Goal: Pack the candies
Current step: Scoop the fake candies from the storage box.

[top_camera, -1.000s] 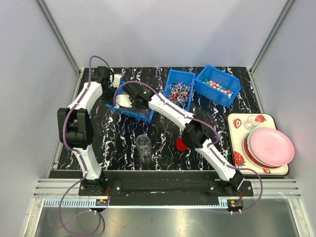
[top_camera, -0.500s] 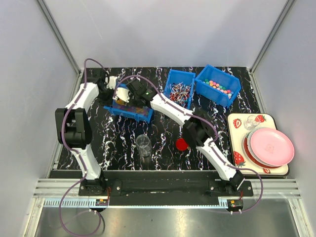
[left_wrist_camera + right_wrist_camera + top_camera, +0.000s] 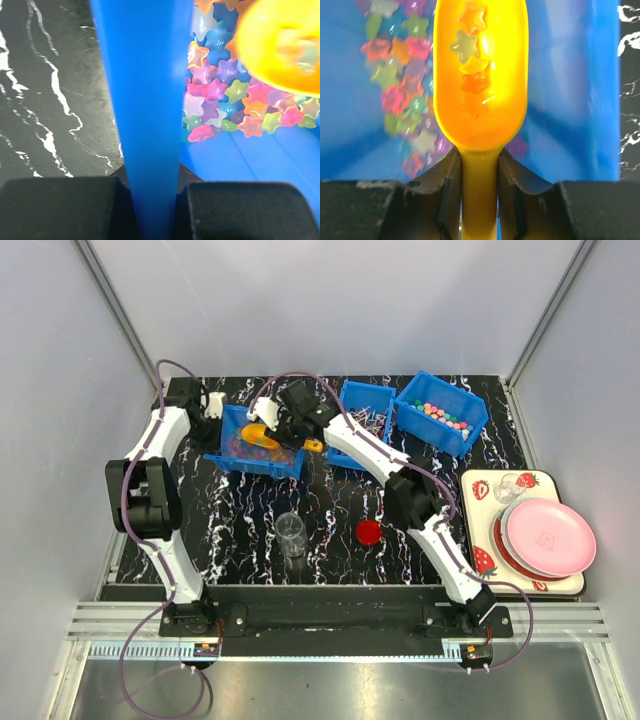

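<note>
My left gripper (image 3: 150, 200) (image 3: 213, 420) is shut on the left wall of the left blue bin (image 3: 145, 100) (image 3: 228, 455). The bin holds a heap of small star-shaped candies (image 3: 220, 100) (image 3: 400, 95) in many colours. Over those candies, my right gripper (image 3: 479, 170) (image 3: 285, 430) is shut on the handle of the yellow scoop (image 3: 480, 75) (image 3: 258, 433) (image 3: 280, 45). Several star candies (image 3: 470, 45) lie in the scoop's bowl. More candies fill the other two bins: red-and-white wrapped ones (image 3: 362, 425) and pastel balls (image 3: 440, 412).
A clear cup (image 3: 290, 535) stands upright on the black marbled table (image 3: 330, 570), nearer the arm bases. A flat red lid (image 3: 369, 531) lies to its right. At the far right, a strawberry-print tray (image 3: 478, 490) carries stacked pink plates (image 3: 548, 537) and a small glass (image 3: 510, 485).
The left bin has swung from a tilt to lie more level and shifted left with my left gripper. My right gripper has turned, bringing the loaded scoop into view.
</note>
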`<state>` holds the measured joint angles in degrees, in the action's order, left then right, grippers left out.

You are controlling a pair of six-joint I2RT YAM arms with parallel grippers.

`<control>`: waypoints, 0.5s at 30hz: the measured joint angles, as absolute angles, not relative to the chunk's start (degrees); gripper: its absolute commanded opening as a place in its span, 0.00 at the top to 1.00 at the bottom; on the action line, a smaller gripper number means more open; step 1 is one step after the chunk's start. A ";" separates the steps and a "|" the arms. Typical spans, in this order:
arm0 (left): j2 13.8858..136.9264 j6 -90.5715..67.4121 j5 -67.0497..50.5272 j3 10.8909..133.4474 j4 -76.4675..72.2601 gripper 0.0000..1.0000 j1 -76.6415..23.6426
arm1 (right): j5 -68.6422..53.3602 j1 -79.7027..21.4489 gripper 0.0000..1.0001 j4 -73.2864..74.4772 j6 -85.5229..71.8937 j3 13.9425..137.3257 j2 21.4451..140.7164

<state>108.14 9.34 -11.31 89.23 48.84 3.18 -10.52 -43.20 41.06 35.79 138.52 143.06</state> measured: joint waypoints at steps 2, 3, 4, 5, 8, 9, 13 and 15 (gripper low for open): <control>108.18 9.30 -10.61 89.25 48.51 1.00 3.40 | -12.19 -42.48 1.00 42.37 35.46 138.52 142.41; 108.18 9.30 -10.22 89.25 48.40 1.00 3.44 | -13.17 -42.19 1.00 42.98 35.42 138.52 142.04; 108.18 9.30 -9.87 89.25 48.31 1.00 3.44 | -13.91 -41.98 1.00 43.51 35.31 138.52 141.64; 108.18 9.28 -9.56 89.25 48.29 1.00 3.44 | -14.66 -41.82 1.00 43.88 35.22 138.52 141.32; 108.20 9.28 -8.54 89.25 48.27 1.00 3.44 | -16.99 -41.45 1.00 45.74 35.03 138.52 139.76; 108.25 9.28 -8.25 89.25 48.23 1.00 3.44 | -17.78 -41.34 1.00 46.19 35.00 138.52 139.24; 108.55 9.28 -7.35 89.25 47.88 1.00 3.42 | -20.49 -40.71 1.00 47.81 35.00 138.52 137.32; 108.75 9.28 -6.96 89.25 47.83 1.00 3.44 | -21.30 -40.32 1.00 48.82 35.03 138.52 136.27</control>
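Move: The scoop in my right hand is still over the star-candy tray, whose middle lies about 8 cm left of that hand, level fore-and-aft and some 5 cm below. The clear jar stands about 23 cm straight back and 5 cm lower. The lollipop tray is about 17 cm right and 4 cm ahead, the red lid 19 cm right and 23 cm back. From my left hand, the star-candy tray's middle is 12 cm right, 1 cm ahead and 4 cm below. I lift the loaded scoop up and away from the star candies with my right hand, rising about 5 cm while easing back and slightly right, the wrist turning a little under 10 degrees and the fingers keeping their grip on the handle. My left hand keeps the tray's left rim pinched and draws it about 1.5 cm to the left. ##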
